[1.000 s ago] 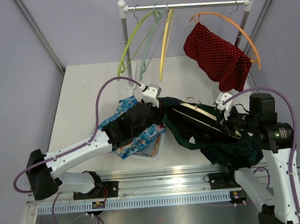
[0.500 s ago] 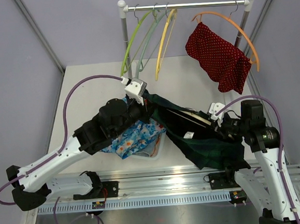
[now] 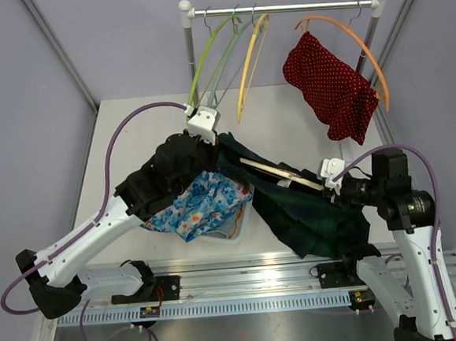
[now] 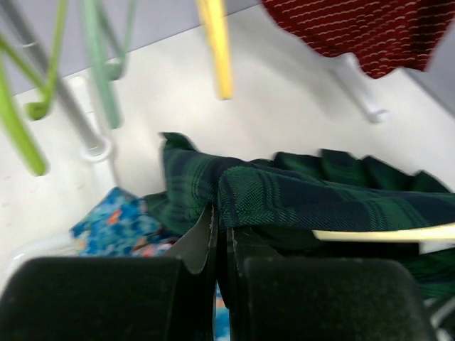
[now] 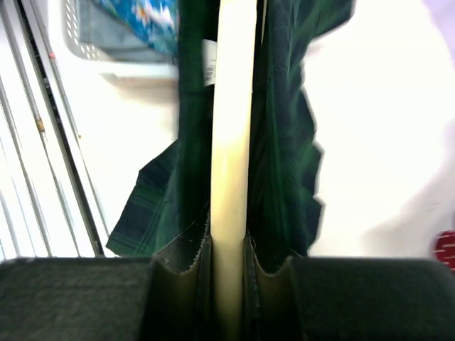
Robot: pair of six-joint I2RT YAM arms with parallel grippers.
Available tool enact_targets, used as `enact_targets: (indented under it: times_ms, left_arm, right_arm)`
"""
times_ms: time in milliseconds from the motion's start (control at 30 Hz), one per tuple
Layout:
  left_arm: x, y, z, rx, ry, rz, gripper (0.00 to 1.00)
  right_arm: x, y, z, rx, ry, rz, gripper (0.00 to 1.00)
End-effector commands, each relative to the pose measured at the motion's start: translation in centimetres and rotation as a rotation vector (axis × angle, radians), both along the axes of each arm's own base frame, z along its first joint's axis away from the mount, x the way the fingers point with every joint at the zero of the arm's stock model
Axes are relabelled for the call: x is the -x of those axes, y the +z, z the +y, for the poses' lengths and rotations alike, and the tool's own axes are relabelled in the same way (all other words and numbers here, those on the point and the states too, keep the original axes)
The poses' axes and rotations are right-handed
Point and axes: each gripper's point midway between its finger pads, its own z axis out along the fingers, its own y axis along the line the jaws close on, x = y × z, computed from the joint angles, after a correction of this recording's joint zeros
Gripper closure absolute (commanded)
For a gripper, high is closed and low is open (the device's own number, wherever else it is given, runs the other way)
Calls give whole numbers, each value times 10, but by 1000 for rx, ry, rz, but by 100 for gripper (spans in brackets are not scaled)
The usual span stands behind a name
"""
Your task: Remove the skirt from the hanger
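A dark green plaid skirt point(image 3: 314, 215) is held up between my grippers above the middle of the table, with a cream hanger point(image 3: 279, 172) running through it. My left gripper point(image 3: 213, 149) is shut on the skirt's upper left edge; in the left wrist view the plaid cloth point(image 4: 306, 199) is pinched between the closed jaws of that gripper point(image 4: 222, 217), and the hanger's bar point(image 4: 384, 232) pokes out on the right. My right gripper point(image 3: 334, 187) is shut on the hanger's near end. In the right wrist view the cream bar point(image 5: 231, 142) sits clamped in the right gripper point(image 5: 229, 245), with skirt folds point(image 5: 281, 142) on both sides.
A clothes rail point(image 3: 278, 9) at the back holds a green hanger point(image 3: 204, 66), a pale green one point(image 3: 221, 60), a yellow one point(image 3: 250, 66) and an orange one point(image 3: 360, 45) with a red dotted garment point(image 3: 332, 87). A white basket point(image 3: 217, 234) holds blue floral cloth point(image 3: 203, 204).
My left arm rose and drew the skirt's edge back and to the left, baring more of the cream hanger. The right gripper kept its hold and shifted slightly.
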Motion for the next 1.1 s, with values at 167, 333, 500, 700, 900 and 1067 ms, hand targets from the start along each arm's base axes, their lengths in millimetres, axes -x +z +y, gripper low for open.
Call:
enact_targets:
  times_ms: [167, 333, 500, 700, 900, 1067]
  left_arm:
    - [-43, 6, 75, -39, 290, -90, 100]
    - [-43, 3, 89, -34, 306, -88, 100]
    - [-28, 35, 90, 58, 243, -129, 100]
    - [-12, 76, 82, 117, 149, -156, 100]
    - [-44, 11, 102, -62, 293, -53, 100]
    - [-50, -22, 112, -61, 303, 4, 100]
  right_arm:
    - [21, 66, -1, -5, 16, -94, 100]
    - [18, 75, -6, -2, -37, -98, 100]
    - [0, 52, -20, 50, -131, -64, 100]
    - [5, 22, -11, 37, -60, 2, 100]
    - [45, 76, 14, -76, 118, -74, 100]
    - [45, 97, 10, -62, 78, -98, 100]
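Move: The left hand, pinching the green plaid skirt, has the basket about 28 cm below it, some 6 cm to its left and 4 cm back; the middle of the cream hanger lies roughly 20 cm to its right, 6 cm back and slightly lower. From the right hand, which grips the hanger's end, the green skirt's middle is about 10 cm left, 1 cm ahead and a little lower, and the red spotted skirt hangs some 28 cm ahead, 2 cm right. Upward in two jerks goes the right hand, keeping its grip on the end of the cream hanger: up over 6 cm, a dip of about 3, then up again, drawing slightly back late on, to end some 9 cm higher. The left hand keeps its pinch on the green skirt and tugs it about 4 cm left, away from the hanger, bobbing down, up and down again. ##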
